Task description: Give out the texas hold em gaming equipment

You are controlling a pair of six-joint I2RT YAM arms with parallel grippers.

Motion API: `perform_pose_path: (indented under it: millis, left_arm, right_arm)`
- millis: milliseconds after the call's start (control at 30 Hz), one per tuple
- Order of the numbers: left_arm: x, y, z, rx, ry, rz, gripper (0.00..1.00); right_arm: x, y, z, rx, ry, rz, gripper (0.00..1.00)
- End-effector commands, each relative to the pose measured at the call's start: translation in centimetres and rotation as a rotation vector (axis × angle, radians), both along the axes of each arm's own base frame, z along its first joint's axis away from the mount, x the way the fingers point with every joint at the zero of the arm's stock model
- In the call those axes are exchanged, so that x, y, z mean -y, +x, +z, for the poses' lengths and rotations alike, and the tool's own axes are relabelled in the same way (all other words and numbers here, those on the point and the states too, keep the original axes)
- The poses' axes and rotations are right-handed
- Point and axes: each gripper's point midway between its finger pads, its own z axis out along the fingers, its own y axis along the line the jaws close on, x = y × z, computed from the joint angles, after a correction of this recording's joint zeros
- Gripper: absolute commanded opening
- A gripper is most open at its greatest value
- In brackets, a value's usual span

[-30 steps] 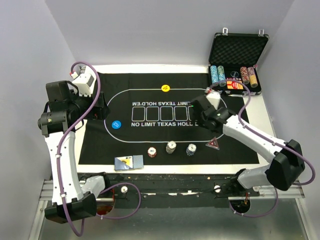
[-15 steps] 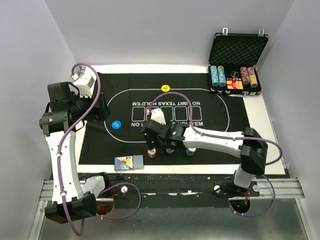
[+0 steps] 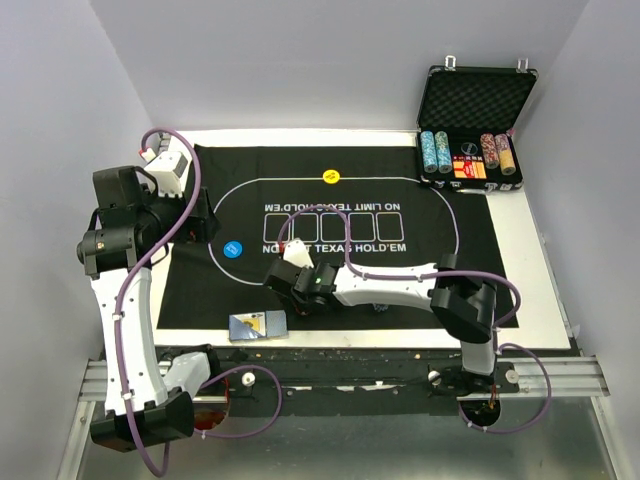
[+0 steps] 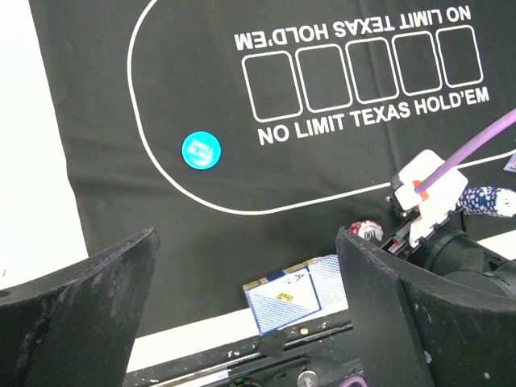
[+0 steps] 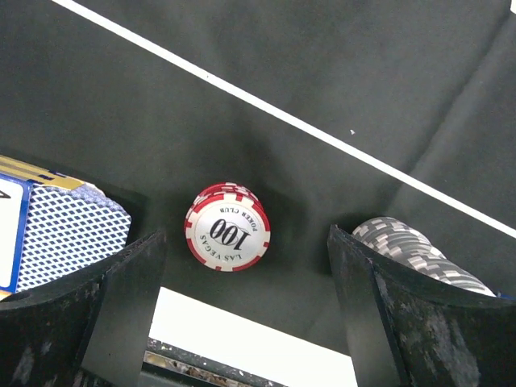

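Note:
My right gripper hangs open over a red-and-white stack of poker chips marked 100; the stack sits between the fingers, nearer the left one, untouched. A grey-white chip stack stands just outside the right finger. The blue-backed playing cards lie outside the left finger. From above, the right gripper covers the red stack near the mat's front edge, beside the cards. My left gripper is open and empty at the mat's left, high above the cards. A blue button and a yellow button lie on the mat.
The black felt mat covers most of the table. An open metal case at the back right holds several rows of chips. A blue chip stack stands beyond the right wrist. The right arm stretches across the mat's front.
The right arm has swung from the mat's right side to the front left, coming down over the red chip stack. Its jaws have widened. The left arm has stayed put.

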Motion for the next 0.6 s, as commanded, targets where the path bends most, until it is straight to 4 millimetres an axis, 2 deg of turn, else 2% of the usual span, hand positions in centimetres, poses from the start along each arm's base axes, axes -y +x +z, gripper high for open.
perform_pose_path:
  millis: [0, 567]
  left_arm:
    - [-0.7, -0.2, 0.3, 0.023, 0.035, 0.028, 0.99]
    - [-1.0, -0.1, -0.1, 0.022, 0.048, 0.039, 0.99]
  right_arm:
    - [-1.5, -0.3, -0.7, -0.026, 0.031, 0.001, 0.87]
    - [-2.0, -0.5, -2.1, -0.053, 0.044, -0.013, 0.59]
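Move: The right gripper is poised open just above the red chip stack: its middle is about 1 cm ahead, 1 cm to the left and some 4 cm below. The grey chip stack stands about 7 cm to the right of the hand and 3 cm ahead; the cards lie about 11 cm to its left and 3 cm back. From the idle left gripper the red stack is some 22 cm to the right, 5 cm back and 29 cm down. Lower the right gripper about 2 cm towards the red chip stack, easing some 1 cm left to centre it between the fingers. Begin closing while still sinking and keep closing as the descent stops, from nearly wide open to a little over half, so the fingertips come in close on either side of the stack. ##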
